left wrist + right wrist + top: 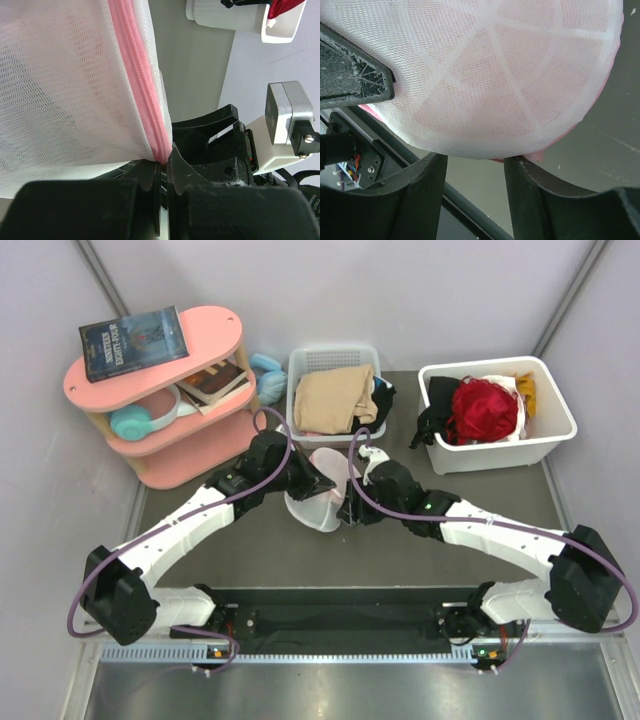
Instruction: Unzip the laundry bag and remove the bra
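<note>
The laundry bag, white mesh with pink zipper trim, hangs lifted off the table between my two grippers. My left gripper is shut on the bag's pink zipper trim at its lower end; it sits at the bag's left side in the top view. My right gripper is open, its fingertips just below the bag's round mesh face; it is at the bag's right in the top view. The navy bra does not show in any view.
A white basket with a tan garment stands behind the bag. A white bin at the back right holds a red lacy garment and a black one. A pink shelf with a book and headphones stands at the back left.
</note>
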### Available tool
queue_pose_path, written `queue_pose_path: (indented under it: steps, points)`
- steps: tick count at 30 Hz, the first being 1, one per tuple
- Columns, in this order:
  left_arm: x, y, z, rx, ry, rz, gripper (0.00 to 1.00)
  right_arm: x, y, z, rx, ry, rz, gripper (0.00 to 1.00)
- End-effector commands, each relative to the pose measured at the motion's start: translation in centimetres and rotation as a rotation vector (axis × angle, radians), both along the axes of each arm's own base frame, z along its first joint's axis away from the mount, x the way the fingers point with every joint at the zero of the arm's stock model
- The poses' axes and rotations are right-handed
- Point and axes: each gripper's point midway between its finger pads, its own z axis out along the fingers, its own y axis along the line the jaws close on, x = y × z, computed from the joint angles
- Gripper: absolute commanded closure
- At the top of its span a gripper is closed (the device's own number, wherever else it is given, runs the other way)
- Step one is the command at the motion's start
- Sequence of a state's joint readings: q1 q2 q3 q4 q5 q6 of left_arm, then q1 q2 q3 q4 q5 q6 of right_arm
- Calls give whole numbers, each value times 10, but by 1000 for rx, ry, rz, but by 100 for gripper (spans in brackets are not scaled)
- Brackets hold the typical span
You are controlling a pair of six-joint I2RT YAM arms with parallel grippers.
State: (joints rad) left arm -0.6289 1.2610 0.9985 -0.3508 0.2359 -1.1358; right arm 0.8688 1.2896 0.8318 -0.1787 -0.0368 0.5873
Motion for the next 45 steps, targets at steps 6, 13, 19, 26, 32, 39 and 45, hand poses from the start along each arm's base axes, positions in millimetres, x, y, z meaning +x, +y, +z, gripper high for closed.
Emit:
queue_pose_path:
  steps: [6, 13, 19, 26, 32, 39, 45]
  points:
    - [4, -6, 31, -86, -88, -12, 100, 8, 8, 33, 50, -94, 8, 82]
    - [9, 2, 26, -72, -87, -7, 100, 8, 0, 34, 24, -115, -4, 100]
    - [17, 20, 22, -62, -88, -15, 100, 7, -12, 29, -2, -116, -32, 100]
    - [27, 33, 15, -25, -95, -45, 100, 4, -28, 21, -36, -105, -57, 100]
    - [43, 23, 14, -12, -141, -114, 100, -2, -32, 21, -39, -95, -49, 100]
    - [60, 20, 18, 45, -178, -138, 36, -6, -28, 30, -34, -76, -36, 100]
    - [26, 60, -12, 226, -35, -77, 27, -12, -5, 21, -40, -23, -11, 100]
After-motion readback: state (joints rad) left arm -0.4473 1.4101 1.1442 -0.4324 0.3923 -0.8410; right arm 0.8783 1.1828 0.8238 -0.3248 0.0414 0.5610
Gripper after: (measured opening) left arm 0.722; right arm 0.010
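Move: The zipper pull lies only about 1 cm ahead of the right fingers, about level with them and between half-open tips. The laundry bag's middle is some 6 cm ahead and 6 cm left of that hand, slightly lower; the grey basket is about 28 cm ahead and 3 cm left. From the left hand, shut on the bag's zipper edge, the pull is roughly 4 cm back, 3 cm right and 5 cm below. Barely shifting, the right hand shuts its fingers on the zipper pull, then rises about 2 cm and draws right some 3 cm, sinking again and easing back at the end. The left, still pinching the zipper edge, pulls left about 3 cm, dips, then goes forward to nearly 5 cm out, opening wide and letting go of the bag. ##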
